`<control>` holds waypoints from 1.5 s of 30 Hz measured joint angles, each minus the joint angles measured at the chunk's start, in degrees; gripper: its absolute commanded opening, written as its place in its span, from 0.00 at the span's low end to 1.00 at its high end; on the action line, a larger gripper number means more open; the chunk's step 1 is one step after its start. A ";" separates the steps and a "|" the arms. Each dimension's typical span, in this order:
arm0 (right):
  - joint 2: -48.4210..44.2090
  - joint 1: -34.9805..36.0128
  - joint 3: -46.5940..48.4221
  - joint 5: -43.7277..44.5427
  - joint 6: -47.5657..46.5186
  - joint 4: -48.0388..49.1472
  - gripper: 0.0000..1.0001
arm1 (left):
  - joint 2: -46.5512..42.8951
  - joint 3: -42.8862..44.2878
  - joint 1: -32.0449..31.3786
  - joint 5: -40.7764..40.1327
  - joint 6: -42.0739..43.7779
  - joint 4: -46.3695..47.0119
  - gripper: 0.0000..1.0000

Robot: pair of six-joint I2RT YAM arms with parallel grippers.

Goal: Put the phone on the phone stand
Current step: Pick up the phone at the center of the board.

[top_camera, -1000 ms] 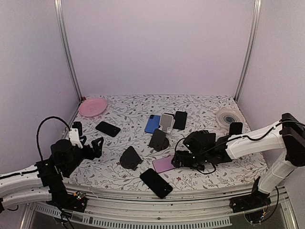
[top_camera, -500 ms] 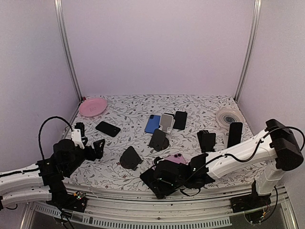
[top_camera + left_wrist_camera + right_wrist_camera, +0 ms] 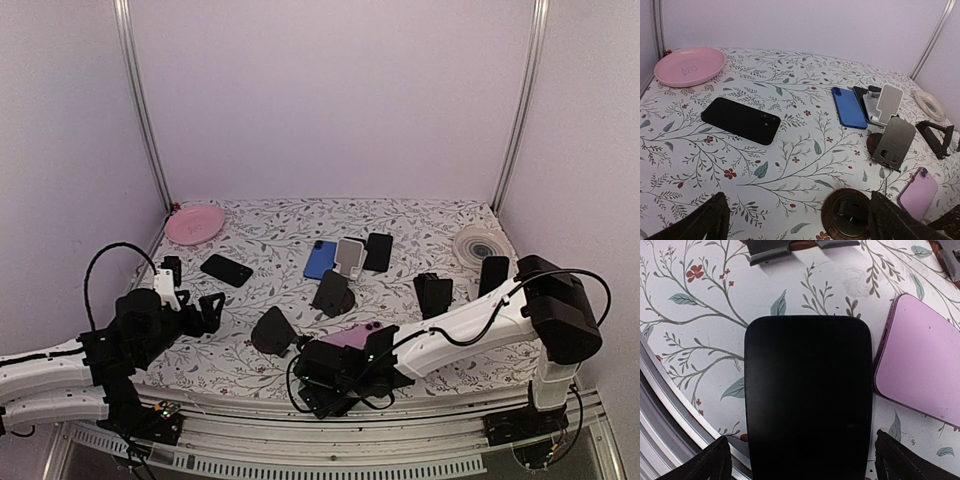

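A black phone (image 3: 807,395) lies flat, screen up, at the table's front edge. My right gripper (image 3: 807,467) hangs low over it and stands open, one finger on each side of the phone's near end, neither touching it. From above, the right gripper (image 3: 325,375) hides this phone. A lilac phone (image 3: 922,372) lies just to its right. A dark phone stand (image 3: 272,332) sits just left of it, and the foot of a stand (image 3: 785,250) shows at the top of the right wrist view. My left gripper (image 3: 190,292) is open and empty at the table's left side.
More stands (image 3: 333,293) (image 3: 433,293) (image 3: 493,272) stand mid-table, plus a white stand (image 3: 349,255). A blue phone (image 3: 320,259) and black phones (image 3: 378,251) (image 3: 226,269) lie flat. There is a pink plate (image 3: 194,223) at the back left and a white roll (image 3: 478,243) at the back right. The metal table rail (image 3: 660,440) runs close by.
My right arm swung left from the lilac phone to the black phone at the front edge and lowered over it. The left gripper drifted slightly right.
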 measured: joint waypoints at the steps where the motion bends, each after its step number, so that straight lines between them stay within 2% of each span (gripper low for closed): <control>1: 0.26 -0.07 0.48 0.22 -0.39 -0.31 0.98 | 0.02 0.07 0.02 0.42 -0.20 -0.09 0.97; 5: 0.85 -0.48 1.38 -0.13 -1.55 -0.63 0.92 | 0.42 1.40 0.04 2.78 -1.25 -0.85 0.97; 21: 1.07 -1.53 1.62 -2.12 -4.24 -0.13 0.88 | 9.46 4.35 0.11 16.33 -9.29 0.33 0.93; 34: 1.16 -5.20 0.48 -0.35 -3.78 3.39 0.77 | 14.99 4.46 -0.55 27.58 -15.41 3.13 0.92; 45: 0.09 -5.40 -1.97 0.52 -2.64 6.47 0.72 | 22.18 4.44 -1.62 31.78 -22.25 8.61 0.91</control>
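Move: The black phone, at the table's near edge, lies flat between the right hand's open fingers, its middle about 1 cm ahead and 1 cm left of that hand and 1 cm below. From the same hand, the pink phone is about 10 cm ahead and 5 cm right, and the nearest phone stand 12 cm ahead and 13 cm left. From the left hand the black phone lies some 12 cm back, 24 cm right and 14 cm down. The black phone is pushed level across the table by the right hand, which slides about 4 cm forward while its fingers partly close, ending with one finger against each long edge. Meanwhile the left hand, still open, swings some 11 cm right, sinking and drawing back a little towards the nearest phone stand, tipping down and turning clockwise. ##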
